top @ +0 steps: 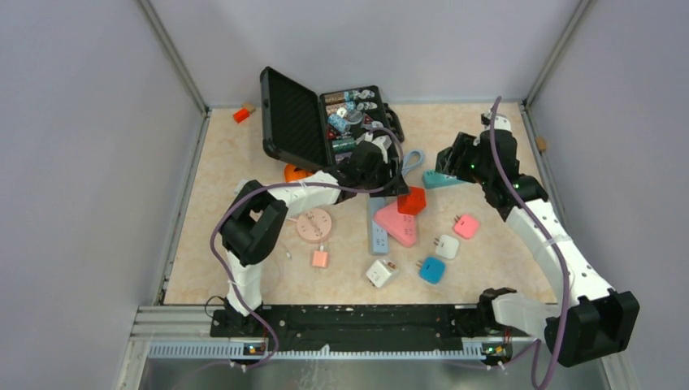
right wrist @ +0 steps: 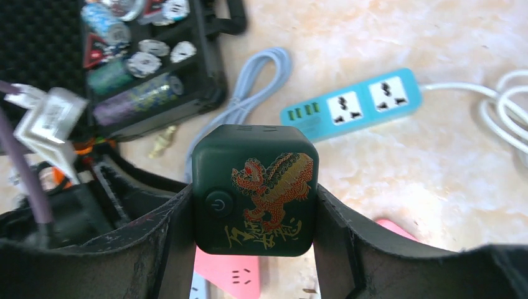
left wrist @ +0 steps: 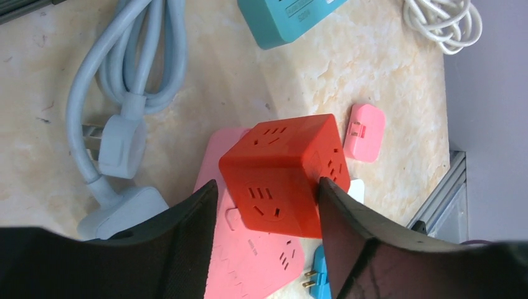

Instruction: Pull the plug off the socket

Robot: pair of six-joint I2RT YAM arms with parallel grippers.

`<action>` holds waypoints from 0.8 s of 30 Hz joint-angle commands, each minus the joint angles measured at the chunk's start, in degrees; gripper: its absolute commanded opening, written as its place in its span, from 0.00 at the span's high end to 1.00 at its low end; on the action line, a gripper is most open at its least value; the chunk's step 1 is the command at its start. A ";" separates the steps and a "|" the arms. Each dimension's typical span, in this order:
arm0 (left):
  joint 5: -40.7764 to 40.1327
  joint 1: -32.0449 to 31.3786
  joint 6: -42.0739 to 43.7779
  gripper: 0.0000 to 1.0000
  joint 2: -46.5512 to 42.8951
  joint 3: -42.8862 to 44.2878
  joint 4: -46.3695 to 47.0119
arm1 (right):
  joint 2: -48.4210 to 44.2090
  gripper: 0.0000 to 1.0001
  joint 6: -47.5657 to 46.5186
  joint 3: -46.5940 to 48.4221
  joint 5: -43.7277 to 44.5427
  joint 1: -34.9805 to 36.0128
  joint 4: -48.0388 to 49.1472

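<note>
A red cube socket (left wrist: 280,168) stands on a pink power strip (left wrist: 261,261) in the middle of the table, also seen from above as the red cube (top: 412,200) on the pink strip (top: 396,225). My left gripper (left wrist: 268,187) is open around the red cube. Its right finger touches the cube's side and its left finger stands just off it. My right gripper (right wrist: 252,199) is shut on a dark green cube (right wrist: 254,187) with a gold and red dragon print and a power button, held above the table at the right (top: 455,158).
A teal power strip (right wrist: 352,104) with a white cord lies beyond the right gripper. A grey cable with its plug (left wrist: 121,134) lies left of the red cube. An open black case (top: 321,122) stands at the back. Several small adapters (top: 446,246) lie near the front.
</note>
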 commanded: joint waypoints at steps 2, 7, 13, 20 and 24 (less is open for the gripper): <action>-5.97 0.38 8.45 0.31 6.37 -1.72 -26.47 | -0.49 1.00 2.48 -1.49 9.23 -0.91 -4.48; -3.97 0.42 11.23 0.19 3.88 2.40 -26.62 | 1.30 1.00 3.76 -6.36 2.39 -4.20 -2.13; -3.80 0.45 15.20 0.01 -1.51 4.97 -28.01 | 3.45 0.95 4.10 -11.97 -7.18 -8.88 4.62; -8.04 0.47 16.48 0.01 -12.29 0.67 -26.24 | 7.85 0.79 2.04 -14.24 -10.82 -13.28 12.14; -9.64 0.47 15.16 0.01 -17.70 -3.80 -23.54 | 11.96 0.74 1.14 -13.85 -14.97 -16.57 15.60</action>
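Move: The right hand already holds the freed green plug; its likely set-down spot is clear table about 6 cm to its right, level ahead and some 20 cm below. The teal socket lies 7 cm ahead and 4 cm right, the pink plug 7 cm back and 11 cm right, both about 22 cm down. From the left hand, the pink socket lies 6 cm back, 0 cm sideways and 7 cm down, with the red plug 3 cm right, 1 cm back and 2 cm lower, and the blue strip 7 cm back, 5 cm left, 8 cm down. Keeping its grip on the green plug, the right hand sinks about 13 cm and shifts some 5 cm right, away from the red plug and down towards the clear table short of the teal socket, tipping its fingers further down on the way. Meanwhile the left fingers, already loosening around the red plug, spread to wide open as the hand eases off slowly, then quickens left by about 7 cm, with some back and a slight rise, tilting its left side up, so that the pink socket comes between and below the fingers. ##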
